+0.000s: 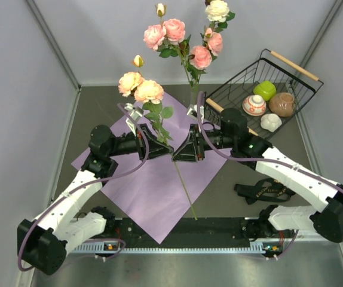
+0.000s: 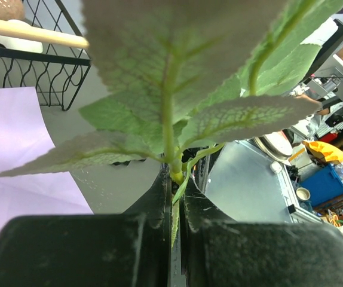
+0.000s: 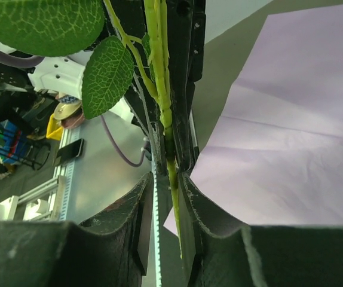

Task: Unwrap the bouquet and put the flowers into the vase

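A peach-rose flower [image 1: 140, 86] stands upright over the lilac paper sheet [image 1: 149, 190], which lies spread flat. My left gripper [image 1: 165, 150] [image 2: 176, 179] is shut on its green stem [image 2: 175, 170], just below the leaves. From the opposite side, my right gripper [image 1: 181, 152] [image 3: 167, 179] straddles the same stem [image 3: 170, 161]. Its jaws are narrow but still apart: the stem lies against one finger with a gap to the other. The stem's lower end [image 1: 186, 191] trails toward the near edge. Pink and cream roses [image 1: 186, 42] stand in the clear vase [image 1: 193, 98] behind.
A black wire basket [image 1: 291, 75] with wooden handles sits at the back right. It holds a green piece, a patterned bowl, a brown pot and a white piece. The black ribbon [image 1: 264, 191] lies crumpled beside the right arm. Grey walls close in both sides.
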Controlling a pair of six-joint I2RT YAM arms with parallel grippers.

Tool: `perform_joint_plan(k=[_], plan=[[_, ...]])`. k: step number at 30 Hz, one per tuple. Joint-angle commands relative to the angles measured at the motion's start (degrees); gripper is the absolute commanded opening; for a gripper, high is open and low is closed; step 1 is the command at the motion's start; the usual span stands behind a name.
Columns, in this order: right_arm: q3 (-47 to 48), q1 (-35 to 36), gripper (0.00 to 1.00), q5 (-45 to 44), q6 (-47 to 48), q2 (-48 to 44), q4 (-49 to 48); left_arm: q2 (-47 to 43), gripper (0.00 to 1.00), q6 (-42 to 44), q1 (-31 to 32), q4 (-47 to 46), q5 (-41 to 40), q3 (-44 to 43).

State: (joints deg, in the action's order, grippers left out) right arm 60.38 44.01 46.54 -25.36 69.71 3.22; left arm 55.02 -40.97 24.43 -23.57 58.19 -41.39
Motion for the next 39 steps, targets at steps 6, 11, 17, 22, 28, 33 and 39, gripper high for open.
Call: perform_joint_plan(k=[6, 11, 17, 22, 28, 33, 39], plan=[[-0.35, 1.78, 0.14, 1.71, -1.62, 1.30, -6.03, -0.62, 0.00, -0.60, 0.27, -3.76, 1.31, -3.44], [-0.52, 1.78, 0.00, 1.62, -2.06, 1.57, -6.91, -0.44, 0.00, -0.43, 0.36, -3.06, 1.57, -3.61], [-2.45, 1.78, 0.00, -9.00, -1.53, -1.94, -7.70, -2.10, 0.58, 6.41, 0.27, 8.52, -2.11, -8.00], [-3.60, 1.78, 0.00, -20.84, 2.24, -7.56, -7.36, -8.34, 0.79, 10.11, 0.27, 11.70, -6.41, -8.62], [-3.17, 1.78, 0.00, -32.82, 9.01, -15.12, -7.97, -11.25, 0.81, 13.37, 0.27, 15.13, -7.66, -8.97], [-1.67, 1.69, 0.00, -30.31, 7.45, -16.63, -10.86, -10.73, 0.80, 12.76, 0.36, 13.21, -5.03, -6.70], [-3.60, 1.78, 0.00, -23.09, -3.36, -14.79, -24.21, -5.64, 0.79, -0.59, 2.90, -6.90, -0.88, -0.81]])
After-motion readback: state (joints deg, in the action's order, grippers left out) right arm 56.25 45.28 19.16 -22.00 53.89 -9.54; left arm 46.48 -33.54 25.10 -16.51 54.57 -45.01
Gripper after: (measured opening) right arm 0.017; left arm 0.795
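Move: The peach roses' stem, still held by the left hand, passes between the right hand's half-closed fingers, about 1 cm to the left of its hand point; that stretch lies some 2 cm back from and 3 cm below the left hand. The left gripper is roughly 2 cm ahead of, 1 cm left of and 3 cm above the right. From the right hand the vase stands about 22 cm ahead, 7 cm right and 20 cm below; the purple paper's middle lies some 5 cm ahead, 2 cm left, 30 cm below. The peach roses' stem passes from hand to hand: the right fingers finish closing and pinch it just under the left grip, and only then does the left hand open wide, rise about 6 cm, draw slightly back and left, then sink a little. Keeping its pinch, the right hand lifts some 10 cm while moving forward and right, rolling and swinging clockwise. ##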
